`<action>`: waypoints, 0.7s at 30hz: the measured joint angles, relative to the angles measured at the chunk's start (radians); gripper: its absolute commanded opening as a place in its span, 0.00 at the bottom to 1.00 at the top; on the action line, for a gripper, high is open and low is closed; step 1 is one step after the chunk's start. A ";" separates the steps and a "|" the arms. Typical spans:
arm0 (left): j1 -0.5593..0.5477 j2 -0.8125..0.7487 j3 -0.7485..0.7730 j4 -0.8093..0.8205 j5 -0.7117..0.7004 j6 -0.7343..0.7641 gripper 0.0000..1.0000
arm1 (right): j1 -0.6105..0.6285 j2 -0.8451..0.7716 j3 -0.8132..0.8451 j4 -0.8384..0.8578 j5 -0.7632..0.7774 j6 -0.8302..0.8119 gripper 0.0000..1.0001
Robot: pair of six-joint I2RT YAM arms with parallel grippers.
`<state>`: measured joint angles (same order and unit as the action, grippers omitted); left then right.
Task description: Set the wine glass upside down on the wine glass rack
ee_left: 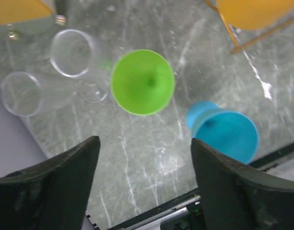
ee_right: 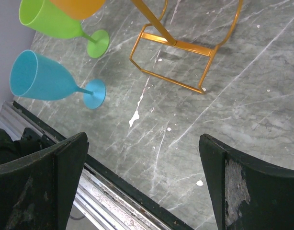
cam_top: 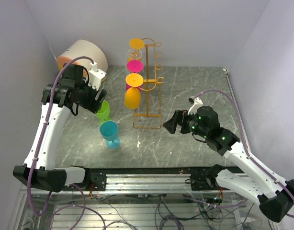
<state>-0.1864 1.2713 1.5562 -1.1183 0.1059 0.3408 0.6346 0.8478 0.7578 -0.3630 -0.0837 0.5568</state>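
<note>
The wine glass rack (cam_top: 148,86) is an orange-yellow wire stand at mid-table; its base (ee_right: 173,45) shows in the right wrist view. Two orange glasses (cam_top: 132,97) and a pink one (cam_top: 135,65) hang on it upside down. A green wine glass (cam_top: 103,110) (ee_left: 142,82) (ee_right: 51,21) and a blue wine glass (cam_top: 109,132) (ee_left: 223,132) (ee_right: 44,76) stand upright on the table, left of the rack. My left gripper (cam_top: 96,100) (ee_left: 144,153) hovers open above the green glass, holding nothing. Right of the rack base, my right gripper (cam_top: 170,123) (ee_right: 143,158) is open and empty.
Two clear glasses (ee_left: 73,52) (ee_left: 21,93) stand left of the green one, by the left wall. A beige and orange cylinder (cam_top: 84,55) sits at the back left. The table's near edge is a metal rail (cam_top: 147,175). White walls close in the table.
</note>
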 measured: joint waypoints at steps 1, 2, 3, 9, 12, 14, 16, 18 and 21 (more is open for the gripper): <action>0.000 -0.002 0.000 -0.034 0.034 0.003 0.72 | 0.000 0.000 0.000 -0.001 0.000 0.001 1.00; 0.000 -0.005 0.001 -0.051 0.055 0.010 0.73 | 0.000 0.000 0.000 -0.002 0.002 0.001 1.00; 0.000 -0.008 0.006 -0.081 0.084 0.023 0.75 | 0.000 0.000 0.000 -0.004 0.004 0.001 1.00; -0.020 -0.011 0.014 -0.259 0.225 0.151 0.64 | 0.000 0.004 0.004 -0.016 0.005 0.002 1.00; -0.037 -0.021 -0.039 -0.263 0.231 0.153 0.54 | 0.000 0.015 0.014 -0.017 0.006 0.000 1.00; -0.039 -0.016 -0.070 -0.258 0.232 0.144 0.46 | 0.001 0.030 0.029 -0.024 0.004 -0.002 1.00; -0.042 -0.002 -0.101 -0.243 0.236 0.124 0.44 | 0.001 0.040 0.040 -0.024 0.004 -0.006 1.00; -0.048 0.012 -0.127 -0.219 0.235 0.109 0.44 | 0.001 0.041 0.042 -0.023 0.005 -0.008 1.00; -0.056 0.032 -0.171 -0.172 0.225 0.083 0.40 | 0.001 0.039 0.042 -0.019 0.004 -0.007 1.00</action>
<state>-0.2428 1.3029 1.3857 -1.2903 0.3313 0.4236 0.6353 0.8871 0.7994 -0.3817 -0.0799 0.5495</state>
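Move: The blue wine glass stands about 9 cm back, 7 cm right and 20 cm below the left hand. The green glass is nearly below that hand, 1 cm ahead and 3 cm right at a similar depth. The orange glass hanging on the rack is some 4 cm ahead, 17 cm right and 3 cm lower. From the right hand, the blue glass lies about 2 cm ahead, 28 cm left and 13 cm below. The empty left hand draws back, then sinks about 8 cm towards the blue glass, tipping down and half closing. ##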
